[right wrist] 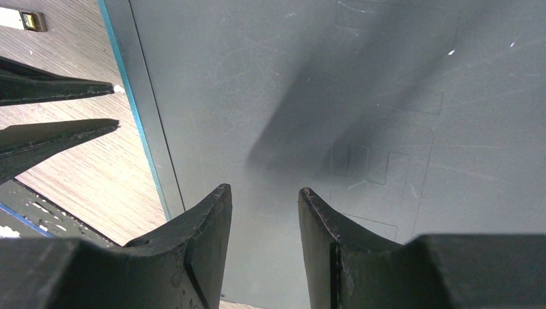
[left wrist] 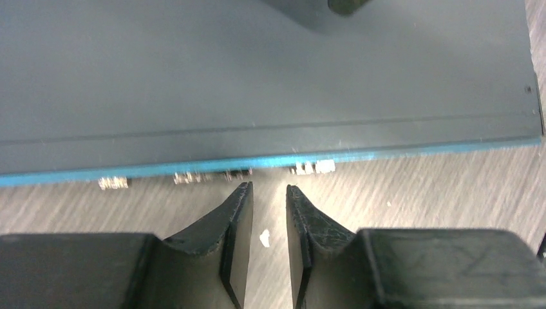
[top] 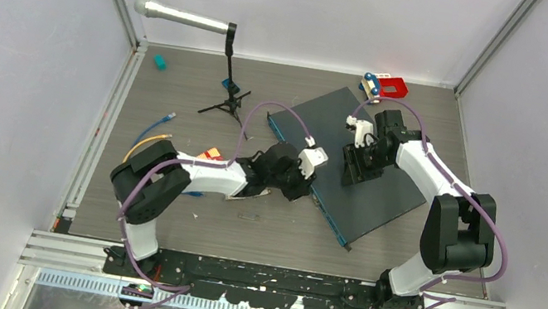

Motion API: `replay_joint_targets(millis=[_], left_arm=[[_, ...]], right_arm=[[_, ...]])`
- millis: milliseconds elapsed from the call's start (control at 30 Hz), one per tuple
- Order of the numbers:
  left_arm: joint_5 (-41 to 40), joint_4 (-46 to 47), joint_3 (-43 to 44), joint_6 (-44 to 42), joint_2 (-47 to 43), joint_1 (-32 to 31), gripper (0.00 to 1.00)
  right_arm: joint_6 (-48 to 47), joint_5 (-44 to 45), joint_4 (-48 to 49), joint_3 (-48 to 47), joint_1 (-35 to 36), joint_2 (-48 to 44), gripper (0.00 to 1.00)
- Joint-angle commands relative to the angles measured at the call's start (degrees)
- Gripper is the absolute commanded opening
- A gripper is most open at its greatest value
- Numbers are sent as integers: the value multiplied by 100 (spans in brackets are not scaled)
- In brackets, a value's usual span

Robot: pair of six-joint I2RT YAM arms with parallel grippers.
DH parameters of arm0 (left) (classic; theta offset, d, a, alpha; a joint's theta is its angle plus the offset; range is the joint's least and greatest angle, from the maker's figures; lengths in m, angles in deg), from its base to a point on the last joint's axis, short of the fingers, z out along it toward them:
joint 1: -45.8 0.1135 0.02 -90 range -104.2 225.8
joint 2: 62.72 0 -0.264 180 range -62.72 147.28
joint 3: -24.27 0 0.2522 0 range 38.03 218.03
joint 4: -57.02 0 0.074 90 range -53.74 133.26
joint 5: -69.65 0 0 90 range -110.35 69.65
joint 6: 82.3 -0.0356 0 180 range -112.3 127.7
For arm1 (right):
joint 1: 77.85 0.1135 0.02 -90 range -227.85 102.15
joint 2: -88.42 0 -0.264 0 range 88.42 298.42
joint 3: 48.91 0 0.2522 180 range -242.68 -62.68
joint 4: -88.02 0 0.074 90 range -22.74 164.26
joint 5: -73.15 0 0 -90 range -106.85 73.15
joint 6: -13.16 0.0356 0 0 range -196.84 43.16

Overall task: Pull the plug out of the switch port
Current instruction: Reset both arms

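The switch [top: 327, 117] is a flat dark grey box lying at an angle right of the table's middle. Its blue front edge [left wrist: 193, 168] faces my left gripper [left wrist: 269, 187], and small metal plugs [left wrist: 312, 167] show under it. That gripper [top: 306, 183] is open a narrow gap, just short of the edge, with only bare table between its fingers. My right gripper [right wrist: 264, 190] is open over the switch's top [right wrist: 290, 84] with nothing between its fingers, and stands near the middle of the box [top: 354, 168]. The plug is seated in the front edge.
A microphone [top: 188, 18] on a small tripod [top: 226, 92] stands at the back left. Loose blue and yellow cables [top: 152, 132] lie at the left. A red toy [top: 390, 84] sits behind the switch, with a teal block [top: 159, 61] far left. A small dark piece [top: 247, 217] lies near the front.
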Motion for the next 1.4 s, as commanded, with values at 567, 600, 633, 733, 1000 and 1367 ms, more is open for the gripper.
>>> replay_joint_targets(millis=[567, 600, 633, 733, 1000, 1367], left_arm=[[-42, -1012, -730, -742, -2728, 2453, 90], [-92, -1147, -754, -750, -2858, 2640, 93], [-127, -1242, -802, -713, -3018, 2831, 95], [-282, -1473, -963, -593, -3479, 3354, 100], [-1226, -2119, -1206, -837, -4734, 4184, 100], [-1418, -2495, -1356, -880, -5906, 4227, 100]], right_arm=[[807, 1188, 717, -670, -298, -1929, 80], [895, 1308, 737, -732, -299, -1984, 81], [998, 1399, 743, -791, -299, -2019, 83], [1218, 1508, 744, -838, -301, -2076, 89], [1796, 2003, 1397, -91, -308, -2491, 94], [1760, 2112, 2230, 745, -305, -3454, 94]])
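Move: The switch's middle is roughly 11 cm ahead and 10 cm to the right of the left hand, about 2 cm lower; the fingertips stand just off its front panel. From that hand, a pulled plug lies some 8 cm back and 14 cm left, and the red-and-orange box about 5 cm ahead and 26 cm left, both some 4 cm down. The right hand hovers over the lid, the switch's middle about 5 cm ahead, 4 cm left and 4 cm below. The switch is left behind by the left hand, which first eases back slightly, then sweeps some 35 cm left and up about 18, bowing forward before coming partly back; it swings counter-clockwise, tips upward and opens wide, empty. The right hand, after a brief wait, rises about 15 cm above the lid, drifting right, tipping up, turning clockwise some 30 degrees and opening from half to nearly full. ##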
